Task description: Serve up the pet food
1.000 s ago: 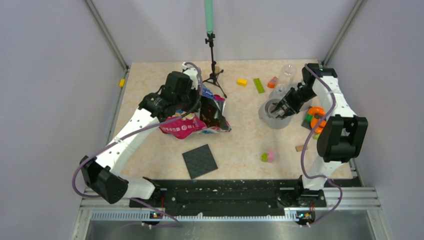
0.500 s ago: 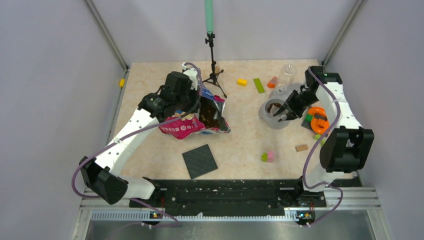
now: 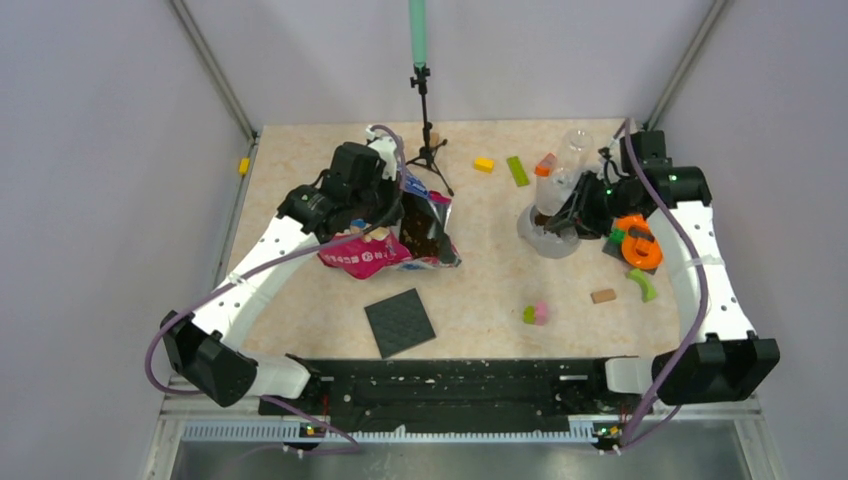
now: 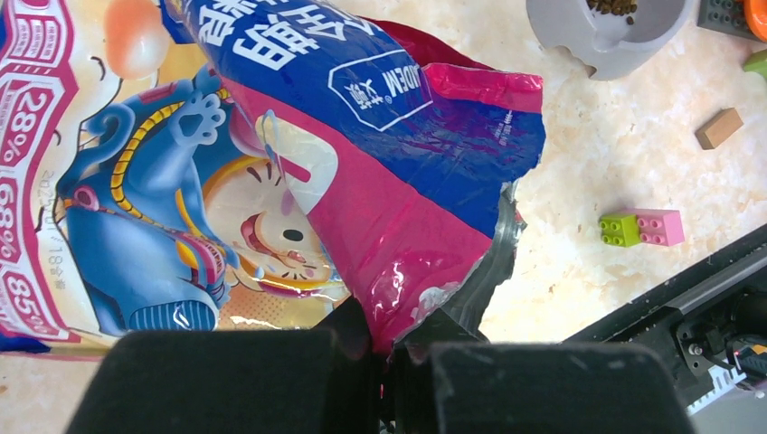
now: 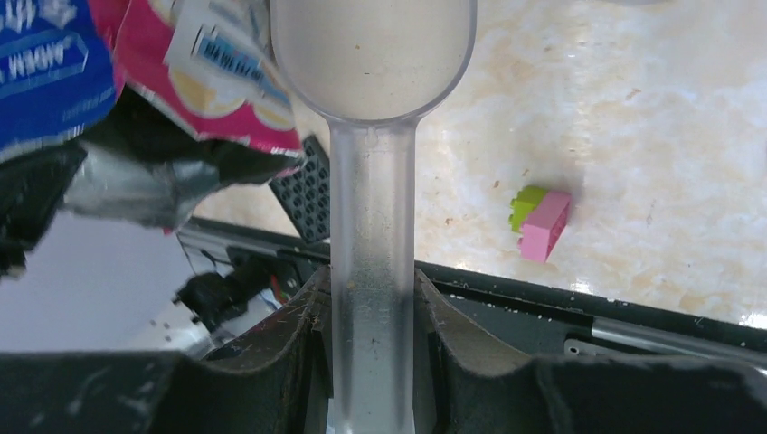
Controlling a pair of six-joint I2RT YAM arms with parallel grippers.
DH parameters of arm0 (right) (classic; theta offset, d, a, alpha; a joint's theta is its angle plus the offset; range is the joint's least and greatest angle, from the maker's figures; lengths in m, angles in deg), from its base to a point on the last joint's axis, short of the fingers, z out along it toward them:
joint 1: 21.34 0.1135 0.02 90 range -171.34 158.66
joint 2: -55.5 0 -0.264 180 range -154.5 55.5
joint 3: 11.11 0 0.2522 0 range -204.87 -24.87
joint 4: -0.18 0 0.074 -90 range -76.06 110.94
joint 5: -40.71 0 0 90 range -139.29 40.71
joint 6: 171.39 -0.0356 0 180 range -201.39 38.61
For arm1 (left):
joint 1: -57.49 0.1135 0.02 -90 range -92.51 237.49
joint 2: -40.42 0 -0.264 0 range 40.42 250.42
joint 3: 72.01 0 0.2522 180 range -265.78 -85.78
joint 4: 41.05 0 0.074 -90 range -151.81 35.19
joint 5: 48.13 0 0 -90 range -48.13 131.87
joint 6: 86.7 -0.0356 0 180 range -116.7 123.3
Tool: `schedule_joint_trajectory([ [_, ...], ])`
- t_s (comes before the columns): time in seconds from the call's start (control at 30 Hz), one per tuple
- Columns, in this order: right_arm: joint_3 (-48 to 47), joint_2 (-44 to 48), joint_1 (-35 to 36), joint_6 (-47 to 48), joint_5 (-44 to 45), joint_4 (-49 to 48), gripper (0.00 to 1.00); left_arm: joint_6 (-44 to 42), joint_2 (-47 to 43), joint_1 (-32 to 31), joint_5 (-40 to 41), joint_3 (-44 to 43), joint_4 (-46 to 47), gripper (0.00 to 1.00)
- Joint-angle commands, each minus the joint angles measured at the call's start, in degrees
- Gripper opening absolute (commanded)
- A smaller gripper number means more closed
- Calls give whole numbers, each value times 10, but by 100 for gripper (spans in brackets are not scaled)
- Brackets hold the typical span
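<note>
The pink-and-blue bag (image 3: 372, 256) lies at the middle left with its mouth propped open, and dark pet food (image 3: 420, 230) shows inside. My left gripper (image 3: 393, 208) is shut on the bag's torn edge (image 4: 425, 298). A grey bowl (image 3: 530, 238) at the right holds a brown heap of pet food (image 3: 547, 217), which also shows in the left wrist view (image 4: 615, 7). My right gripper (image 5: 373, 285) is shut on the handle of a clear scoop (image 5: 373, 54), whose cup is empty. From above, the scoop (image 3: 568, 165) is raised over the bowl's far side.
A black tripod stand (image 3: 427, 125) rises at the back. A black ridged mat (image 3: 400, 322) lies near the front. Toy blocks are scattered around: yellow (image 3: 484, 164), green (image 3: 517, 170), orange (image 3: 545, 165), brown (image 3: 603, 296), pink-green (image 3: 537, 314). An orange ring toy (image 3: 634, 243) sits beside the bowl.
My right arm has swung back and lifted the scoop out of the bowl, tipping its cup upward. Brown pet food now shows in the bowl. The left arm and bag have stayed still.
</note>
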Motion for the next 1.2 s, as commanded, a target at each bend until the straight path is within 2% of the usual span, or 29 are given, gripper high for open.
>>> schedule_joint_trajectory([
  [0.0, -45, 18, 92, 47, 1, -30, 0, -3, 6, 3, -14, -41, 69, 0],
  [0.17, -66, 12, 189, 82, 16, -22, 0, -1, 14, 5, -19, -47, 72, 0],
  [0.57, -76, 17, 323, 150, 2, -9, 0, 17, 40, 19, -17, -49, 69, 0],
  [0.73, -77, -8, 345, 172, -3, 9, 0, 18, 43, 24, -20, -47, 67, 0],
  [0.93, -83, -53, 383, 167, 23, -23, 0, 12, 41, 26, -41, -45, 68, 0],
  [1.17, -73, -128, 398, 86, 73, -94, 0, -10, 5, 26, -120, -8, 57, 0],
])
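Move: Some 26 cm to the right hand's left, about 3 cm ahead and 11 cm below, the pet food bag's mouth gapes. The grey bowl's near cup lies roughly 8 cm ahead of this hand, 3 cm to its right and 20 cm down; the pink-green bricks are about 12 cm back and 3 cm left, 21 cm down. From the left hand, the mouth is about 4 cm right, 2 cm back and 10 cm below. Swinging away from the grey bowl, the right hand carries the emptied scoop about 15 cm left and some 9 cm back, turning nearly 50 degrees counter-clockwise so the scoop points at the bag's mouth; it rises slightly, then sinks some 4 cm and eases forward near the end, grip unchanged. The left hand keeps pinching the bag's rim, shifting it slightly right and forward. ##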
